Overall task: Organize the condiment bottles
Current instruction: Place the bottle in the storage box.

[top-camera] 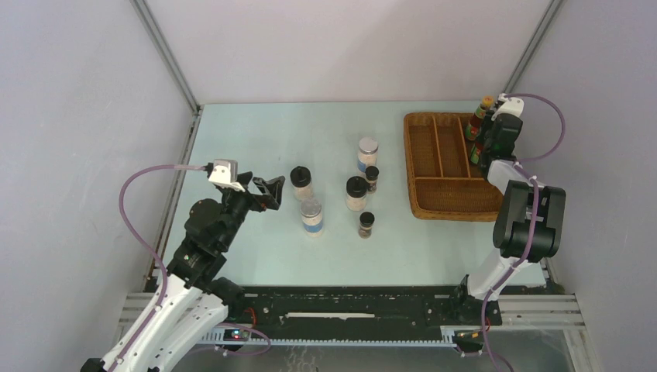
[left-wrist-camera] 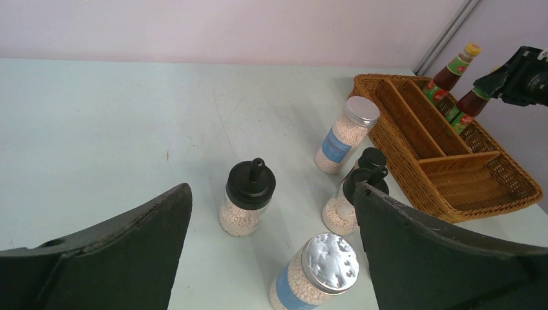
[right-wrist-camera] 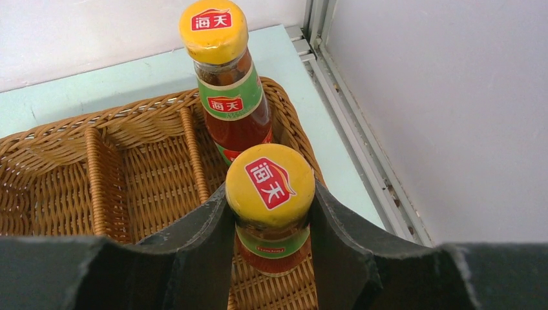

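Note:
My right gripper (right-wrist-camera: 270,216) is shut on the neck of a red sauce bottle (right-wrist-camera: 270,184) with a yellow-orange cap, over the right-hand compartment of the wicker tray (right-wrist-camera: 139,174). A second red sauce bottle (right-wrist-camera: 225,84) stands just behind it in the same compartment. On the table stand two black-lidded jars (top-camera: 300,183) (top-camera: 356,192), two silver-lidded blue-label jars (top-camera: 311,215) (top-camera: 367,153) and two tiny dark jars (top-camera: 372,177) (top-camera: 366,224). My left gripper (top-camera: 267,191) is open and holds nothing, just left of the nearer black-lidded jar (left-wrist-camera: 249,203).
The brown wicker tray (top-camera: 418,167) sits at the right of the table, its other compartments holding nothing. The enclosure's right wall and metal frame (right-wrist-camera: 352,129) run close beside the tray. A silver-lidded jar (left-wrist-camera: 320,271) stands on the table beyond and below my left fingers.

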You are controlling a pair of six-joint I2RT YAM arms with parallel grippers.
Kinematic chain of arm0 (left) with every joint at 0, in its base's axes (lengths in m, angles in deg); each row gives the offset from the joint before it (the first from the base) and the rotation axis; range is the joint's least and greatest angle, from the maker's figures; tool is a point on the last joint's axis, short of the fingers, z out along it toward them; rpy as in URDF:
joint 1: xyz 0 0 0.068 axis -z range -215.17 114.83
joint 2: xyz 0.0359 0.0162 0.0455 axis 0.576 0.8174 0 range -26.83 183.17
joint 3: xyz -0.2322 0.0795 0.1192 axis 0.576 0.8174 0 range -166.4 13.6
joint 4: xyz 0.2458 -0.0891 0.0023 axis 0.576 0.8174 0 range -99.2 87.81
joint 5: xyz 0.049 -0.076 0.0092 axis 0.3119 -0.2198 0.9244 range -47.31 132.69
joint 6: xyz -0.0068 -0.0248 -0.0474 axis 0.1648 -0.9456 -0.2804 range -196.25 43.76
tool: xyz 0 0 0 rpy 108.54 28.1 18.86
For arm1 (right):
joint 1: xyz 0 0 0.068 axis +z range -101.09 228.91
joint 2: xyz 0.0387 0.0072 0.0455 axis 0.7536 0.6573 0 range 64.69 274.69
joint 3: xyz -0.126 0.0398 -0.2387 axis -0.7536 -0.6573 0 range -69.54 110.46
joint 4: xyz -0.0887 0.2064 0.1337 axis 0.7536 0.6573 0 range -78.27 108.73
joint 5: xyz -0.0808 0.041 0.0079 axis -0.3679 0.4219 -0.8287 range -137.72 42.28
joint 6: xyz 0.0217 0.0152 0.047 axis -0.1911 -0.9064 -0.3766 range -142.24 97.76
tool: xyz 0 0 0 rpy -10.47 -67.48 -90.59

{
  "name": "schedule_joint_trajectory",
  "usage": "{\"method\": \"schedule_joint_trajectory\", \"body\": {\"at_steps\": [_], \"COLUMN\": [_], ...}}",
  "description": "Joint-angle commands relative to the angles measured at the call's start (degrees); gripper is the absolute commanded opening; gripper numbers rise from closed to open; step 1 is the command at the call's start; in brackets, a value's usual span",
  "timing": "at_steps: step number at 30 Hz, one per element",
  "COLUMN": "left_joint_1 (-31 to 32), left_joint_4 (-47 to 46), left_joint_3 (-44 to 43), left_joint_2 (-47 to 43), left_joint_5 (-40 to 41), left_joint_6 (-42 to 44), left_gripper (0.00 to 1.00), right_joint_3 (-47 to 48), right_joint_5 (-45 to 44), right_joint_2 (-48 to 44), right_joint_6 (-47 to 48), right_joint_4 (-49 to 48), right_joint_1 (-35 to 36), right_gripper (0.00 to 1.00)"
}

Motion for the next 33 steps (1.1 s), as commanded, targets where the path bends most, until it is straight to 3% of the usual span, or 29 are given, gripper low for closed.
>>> {"method": "schedule_joint_trajectory", "body": {"at_steps": [1,9,10,11,16,22,33], "left_joint_1": [0.25,0.25,0.25,0.25,0.25,0.25,0.25], "left_joint_4": [-1.42,-1.01,-0.94,-0.78,-0.54,-0.19,0.28], "left_joint_3": [0.13,-0.13,-0.15,-0.07,-0.15,-0.22,-0.53], "left_joint_2": [-0.45,-0.88,-1.01,-1.19,-1.64,-2.09,-2.89], "left_joint_5": [-0.93,-1.15,-1.13,-1.15,-1.11,-1.19,-1.61], "left_joint_6": [0.84,0.75,0.75,0.83,0.92,1.01,0.52], "left_gripper": [1.00,1.00,1.00,1.00,1.00,1.00,1.00], "right_joint_3": [0.86,0.17,0.13,0.15,0.16,0.16,0.16], "right_joint_5": [-1.81,-3.96,-4.51,-4.54,-5.94,-8.10,-12.23], "right_joint_2": [-1.11,-1.11,-1.16,-1.18,-1.20,-1.24,-3.33], "right_joint_6": [-0.06,-0.25,-0.30,-0.28,0.05,0.02,-0.65], "right_joint_4": [-8.39,-7.99,-7.61,-7.59,-7.09,-6.93,-7.01], "right_joint_1": [0.41,1.02,1.23,1.26,1.87,2.16,2.41], "right_gripper": [0.00,0.02,0.12,0.14,0.42,0.62,0.71]}}
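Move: My right hand grips the bottle by its neck, already inside the storage box's right-hand compartment; the bottle's middle is about 6 cm below my fingers. The first bottle stands some 6 cm farther out and 1 cm left, at much the same height. The empty middle compartment is about 7 cm left and 1 cm ahead, 13 cm down. From my left hand the held bottle is roughly 58 cm right, 26 cm ahead and 17 cm lower. I keep my right hand almost still with the bottle pinched and set down in the compartment, then open the fingers by about a fifth of their range to let its neck go. As they part, the hand rises about 1 cm, edges nearly as far to the right, and turns some 5 degrees clockwise, staying around the cap. ##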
